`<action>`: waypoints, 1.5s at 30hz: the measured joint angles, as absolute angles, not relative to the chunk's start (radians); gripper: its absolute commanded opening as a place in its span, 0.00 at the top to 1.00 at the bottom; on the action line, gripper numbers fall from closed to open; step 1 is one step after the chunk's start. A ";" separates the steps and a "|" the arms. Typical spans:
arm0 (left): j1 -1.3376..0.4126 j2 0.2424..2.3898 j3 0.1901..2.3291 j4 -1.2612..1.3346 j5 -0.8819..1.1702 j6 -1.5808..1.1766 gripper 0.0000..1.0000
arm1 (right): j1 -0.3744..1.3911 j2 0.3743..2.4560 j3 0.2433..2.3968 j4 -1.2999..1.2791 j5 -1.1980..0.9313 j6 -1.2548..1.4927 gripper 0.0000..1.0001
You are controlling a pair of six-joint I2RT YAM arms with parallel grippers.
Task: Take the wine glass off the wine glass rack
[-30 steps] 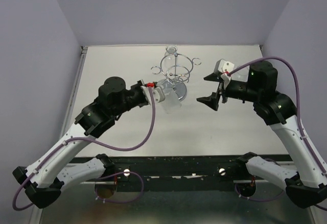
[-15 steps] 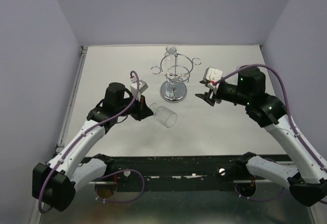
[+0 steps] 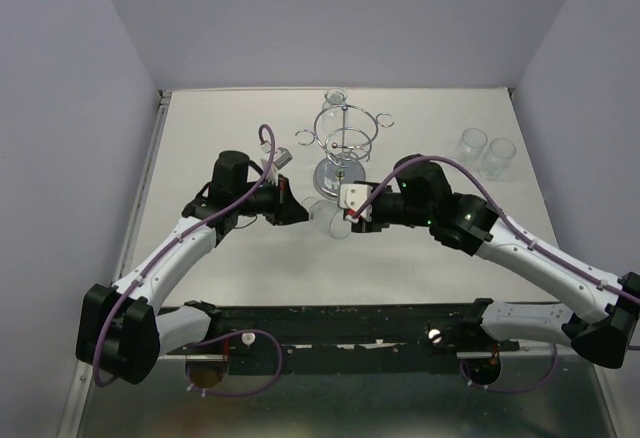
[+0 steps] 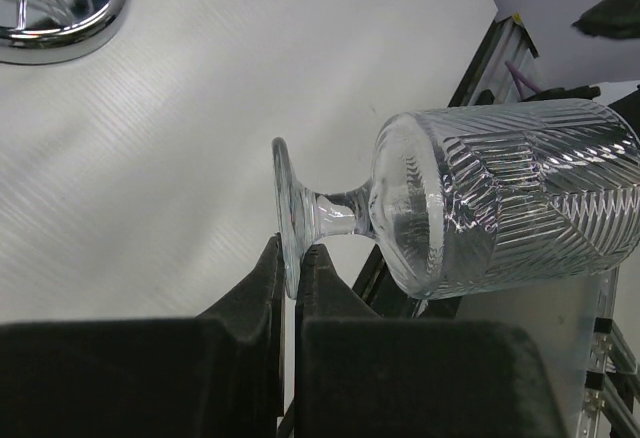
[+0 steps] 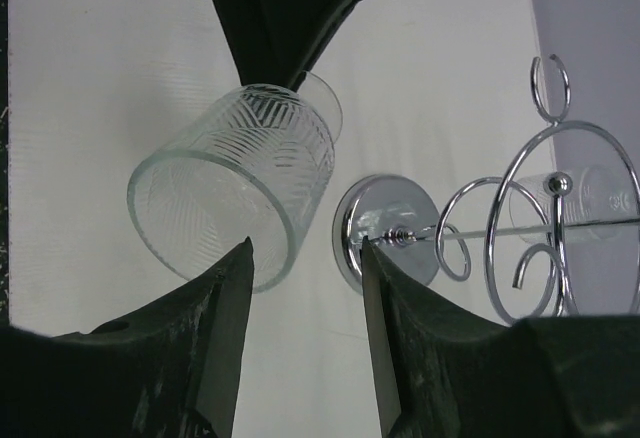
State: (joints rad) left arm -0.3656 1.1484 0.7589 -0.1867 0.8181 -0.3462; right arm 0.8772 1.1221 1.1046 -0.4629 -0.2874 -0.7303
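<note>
The wine glass (image 3: 328, 216), clear with a cut zigzag pattern, lies tilted on its side in the air, clear of the chrome wine glass rack (image 3: 342, 143). My left gripper (image 3: 300, 213) is shut on the glass's round foot (image 4: 288, 220), and the bowl (image 4: 500, 198) points away from it. My right gripper (image 3: 343, 220) is open and empty right at the glass's mouth (image 5: 235, 198). Its fingertips (image 5: 243, 250) stand on either side of the rim's edge, not touching it. In the right wrist view the rack's base (image 5: 390, 228) and ring (image 5: 560, 218) lie to the right.
A second glass (image 3: 335, 98) hangs on the rack's far side and also shows in the right wrist view (image 5: 590, 196). Two more clear glasses (image 3: 485, 150) stand on the table at the back right. The rack's base (image 4: 60, 8) is close behind the left gripper.
My left gripper has carried the glass down and away from the rack. My right arm has swung left across the table, and its open gripper has come up to the glass's mouth.
</note>
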 measured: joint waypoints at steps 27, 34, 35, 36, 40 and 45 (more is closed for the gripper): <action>-0.347 1.091 0.760 -0.142 0.823 -0.337 0.17 | 0.956 1.132 1.044 -0.364 -0.039 -0.693 0.99; -0.342 1.070 0.761 -0.159 0.822 -0.294 0.17 | 0.795 1.023 1.044 -0.596 -0.068 -0.635 0.99; -0.340 1.070 0.761 -0.159 0.822 -0.291 0.17 | 0.770 1.011 1.044 -0.629 -0.072 -0.628 0.99; -0.339 1.070 0.761 -0.159 0.822 -0.287 0.17 | 0.740 1.004 1.044 -0.662 -0.078 -0.619 0.99; -0.332 1.083 0.764 -0.159 0.822 -0.277 0.17 | 0.579 1.044 1.049 -0.794 -0.136 -0.589 0.99; -0.329 1.104 0.780 -0.158 0.822 -0.275 0.17 | 0.320 1.158 1.051 -0.879 -0.172 -0.576 0.99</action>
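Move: The wine glass, its foot still pinched in the left gripper, has its middle about 6 cm left of the right hand, 2 cm back and 4 cm lower, with the mouth facing that hand; from the left hand it lies some 5 cm right and 3 cm up. The rack base is roughly 17 cm ahead of the right hand, 3 cm left and 20 cm below. Two glasses already stand on the table about 32 cm to the right hand's right, 21 cm ahead. Ease the open right gripper about 3 cm left onto the glass's rim and shut it there, pinching the wall on the forward side. Then open the left fingers wide to free the foot, lifting that hand slightly. Carry the glass right some 20 cm, sinking about 10 cm and edging forward, while turning the right wrist clockwise some 40 degrees. ##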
